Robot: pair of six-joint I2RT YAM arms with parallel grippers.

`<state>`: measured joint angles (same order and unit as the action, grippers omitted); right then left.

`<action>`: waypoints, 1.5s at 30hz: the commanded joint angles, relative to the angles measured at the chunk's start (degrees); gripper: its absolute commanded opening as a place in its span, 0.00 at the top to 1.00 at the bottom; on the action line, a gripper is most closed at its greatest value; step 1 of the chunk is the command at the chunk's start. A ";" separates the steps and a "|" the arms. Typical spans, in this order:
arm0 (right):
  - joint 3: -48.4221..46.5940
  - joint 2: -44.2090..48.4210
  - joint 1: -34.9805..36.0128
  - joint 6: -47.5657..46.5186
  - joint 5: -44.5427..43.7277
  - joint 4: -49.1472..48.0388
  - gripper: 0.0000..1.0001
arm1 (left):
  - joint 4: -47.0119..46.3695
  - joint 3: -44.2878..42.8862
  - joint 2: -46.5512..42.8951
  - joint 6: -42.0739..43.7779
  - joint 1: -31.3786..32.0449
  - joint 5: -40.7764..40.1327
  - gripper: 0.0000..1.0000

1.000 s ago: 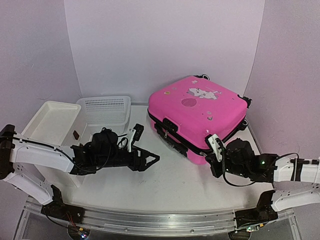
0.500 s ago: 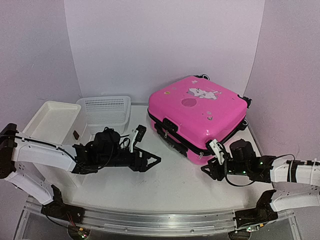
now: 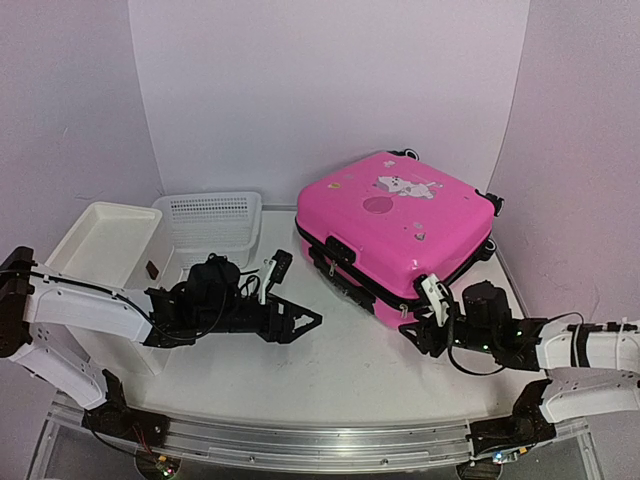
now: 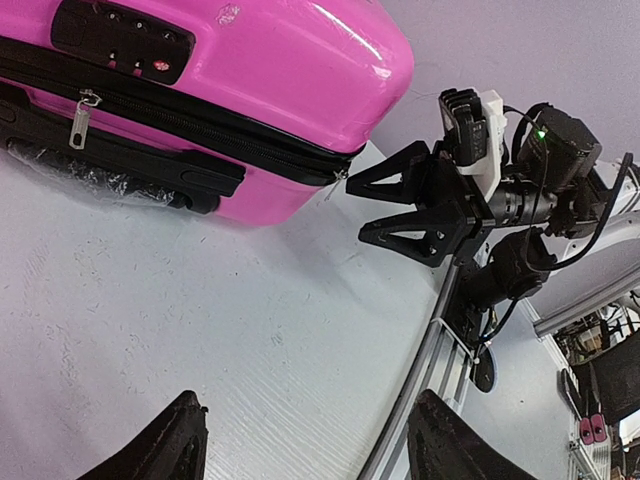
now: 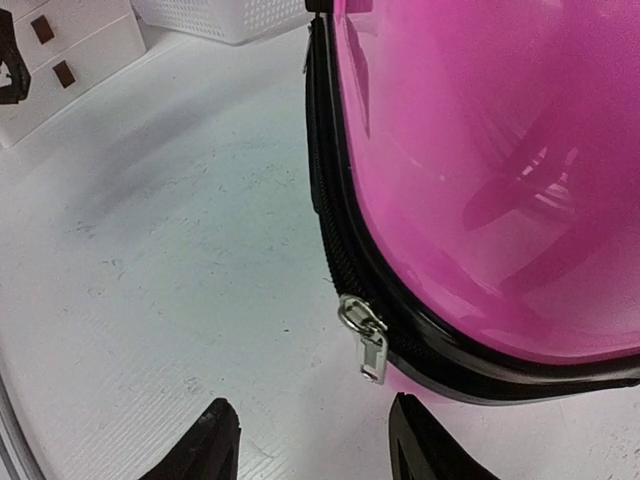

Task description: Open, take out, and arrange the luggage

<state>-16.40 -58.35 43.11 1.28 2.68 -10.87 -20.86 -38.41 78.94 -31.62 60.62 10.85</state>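
Observation:
The luggage [image 3: 395, 225], a glossy pink hard-shell suitcase with cartoon stickers, lies flat at the back right of the table, its black zipper line closed around the side. A silver zipper pull [image 5: 370, 345] hangs at its near corner. My right gripper [image 3: 418, 330] stands open just in front of that corner; its fingertips [image 5: 212, 440] straddle the spot below the pull without touching it. The left gripper [image 3: 305, 322] is open over bare table mid-left, pointing toward the suitcase. In the left wrist view the suitcase's lock [image 4: 120, 40] and another zipper pull [image 4: 80, 120] show.
A white mesh basket [image 3: 210, 225] and a white drawer unit [image 3: 105, 245] sit at the back left. Pale walls close in behind and on both sides. The metal rail [image 3: 300, 445] with the arm bases runs along the near edge.
My right gripper has opened at the suitcase's near corner, leaving the zipper pull hanging free. The left arm has barely moved.

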 commanded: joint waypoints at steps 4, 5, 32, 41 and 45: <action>0.00 -0.82 -0.22 0.47 -3.97 -6.66 0.47 | -1.20 -1.33 -1.57 -0.86 -0.33 1.45 0.31; -0.14 -1.32 -0.21 0.47 -3.73 -7.11 0.47 | -1.20 -1.25 -1.66 -0.93 -0.35 1.45 0.31; -1.56 -6.63 -0.21 14.56 -10.20 -18.74 0.65 | -1.15 -0.41 -2.91 -2.00 -0.33 1.18 0.31; -1.11 -8.76 -0.15 23.44 -16.92 -22.51 0.70 | -1.12 0.04 -3.41 -2.30 -0.33 1.11 0.31; -1.84 -9.35 -0.13 25.53 -18.93 -22.32 0.68 | -1.19 0.10 -3.36 -2.40 -0.33 1.01 0.31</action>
<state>-16.21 -67.20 45.17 23.16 -2.55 -25.54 -20.69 -38.11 77.43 -33.32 60.62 11.84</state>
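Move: Just ahead of the right fingertips, at the suitcase's near corner, hangs the zipper pull, some 5 cm forward, about 1 cm left and roughly 1 cm higher. The suitcase's middle lies around 26 cm straight ahead of the right hand; its combination lock is about 16 cm ahead, 14 cm left and 3 cm up. From the idle left hand, the zipper pull lies some 8 cm ahead, 21 cm right and 8 cm below. Easing in on the zipper pull at the suitcase's near corner, the right hand goes about 2 cm forward and 1.5 cm left, dipping nearly a centimetre midway and rising again. The half-open fingers narrow partway without shutting, and later the wrist rolls some 20 degrees clockwise, looking along the fingers, bringing one fingertip right up to the pull's ring. ##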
